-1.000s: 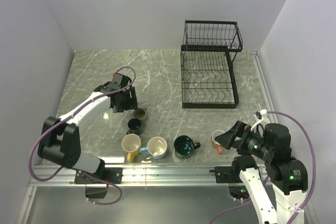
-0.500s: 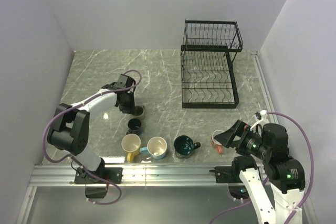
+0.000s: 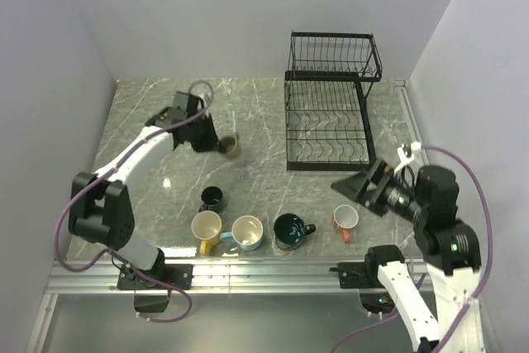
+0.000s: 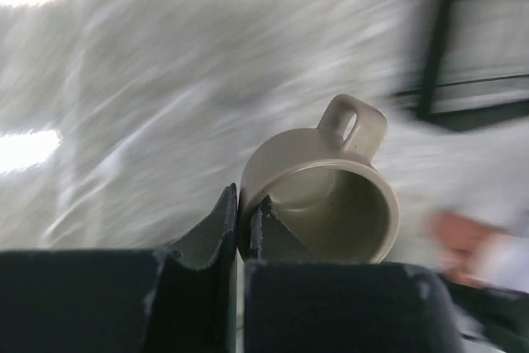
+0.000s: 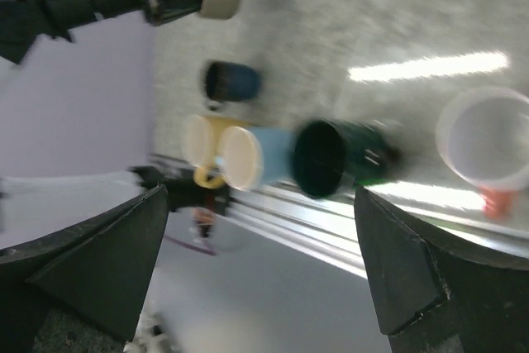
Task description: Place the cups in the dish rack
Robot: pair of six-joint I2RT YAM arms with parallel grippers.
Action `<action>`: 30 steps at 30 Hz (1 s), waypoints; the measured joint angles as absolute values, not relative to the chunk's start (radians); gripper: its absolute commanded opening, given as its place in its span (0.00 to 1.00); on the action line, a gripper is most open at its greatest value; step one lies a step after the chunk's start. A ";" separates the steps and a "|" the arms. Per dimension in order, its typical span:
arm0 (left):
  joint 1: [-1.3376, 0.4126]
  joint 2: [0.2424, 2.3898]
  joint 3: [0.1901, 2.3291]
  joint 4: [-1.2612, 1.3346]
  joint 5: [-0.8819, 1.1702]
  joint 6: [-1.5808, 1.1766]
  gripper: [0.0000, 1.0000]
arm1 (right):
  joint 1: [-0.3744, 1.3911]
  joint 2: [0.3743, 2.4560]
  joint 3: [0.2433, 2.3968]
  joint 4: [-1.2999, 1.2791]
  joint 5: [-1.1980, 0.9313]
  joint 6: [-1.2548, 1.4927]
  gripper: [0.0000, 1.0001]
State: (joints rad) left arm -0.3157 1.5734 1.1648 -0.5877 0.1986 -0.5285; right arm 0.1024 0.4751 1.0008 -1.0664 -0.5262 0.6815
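My left gripper [image 3: 213, 143] is shut on the rim of the olive-grey cup [image 3: 231, 146], one finger inside and one outside [image 4: 245, 214]; the cup [image 4: 331, 196] tilts, handle pointing away. The black wire dish rack [image 3: 331, 113] stands at the back right, a blurred edge of it [image 4: 438, 47] beyond the cup. Near the front edge sit the navy [image 3: 212, 198], yellow [image 3: 206, 226], light blue [image 3: 247, 232], teal [image 3: 290, 230] and orange-pink [image 3: 345, 220] cups. My right gripper [image 3: 351, 187] hangs open and empty, above and behind the orange-pink cup [image 5: 488, 142], between it and the rack.
Walls close in the marble table [image 3: 149, 113] on the left, back and right. A metal rail [image 3: 264, 270] runs along the near edge with both arm bases. The row of front cups, navy [image 5: 233, 82] to teal [image 5: 331, 159], lies between the two arms.
My left gripper closed on the olive-grey cup's rim and carried it back and right, toward the rack. My right gripper, still open, swung back and up away from the orange-pink cup.
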 measured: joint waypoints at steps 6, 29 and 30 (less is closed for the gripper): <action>-0.282 1.460 1.243 -0.322 0.560 -0.739 0.00 | 0.102 0.621 1.005 -0.664 -0.688 0.885 1.00; -0.616 1.511 0.965 1.200 0.724 -1.852 0.00 | 0.300 0.955 1.081 0.054 -0.805 1.192 1.00; -0.624 1.519 0.966 1.197 0.720 -1.852 0.00 | 0.302 0.955 1.081 0.057 -0.804 1.192 1.00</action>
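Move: The left hand already grips the beige cup by its rim. The open right gripper lies some 21 cm back, 31 cm right and 16 cm above it; the black cup is about 9 cm back and 3 cm left, the dish rack's middle roughly 15 cm ahead and 33 cm right. From the right hand, the beige cup is about 21 cm ahead, 30 cm left and 17 cm below; the white cup is 5 cm ahead, 4 cm right, the green cup 12 cm left, 1 cm ahead, both far below. Upward and inward, both hands converge. The left hand carries the beige cup up about 20 cm net, right and, after a slight forward start, back, rolling nearly 90 degrees until its shut fingers point right. The right hand rises some 16 cm, leftward and forward, levelling its wide-open fingers towards the cup and nearly stopping while the left creeps on rightward. ##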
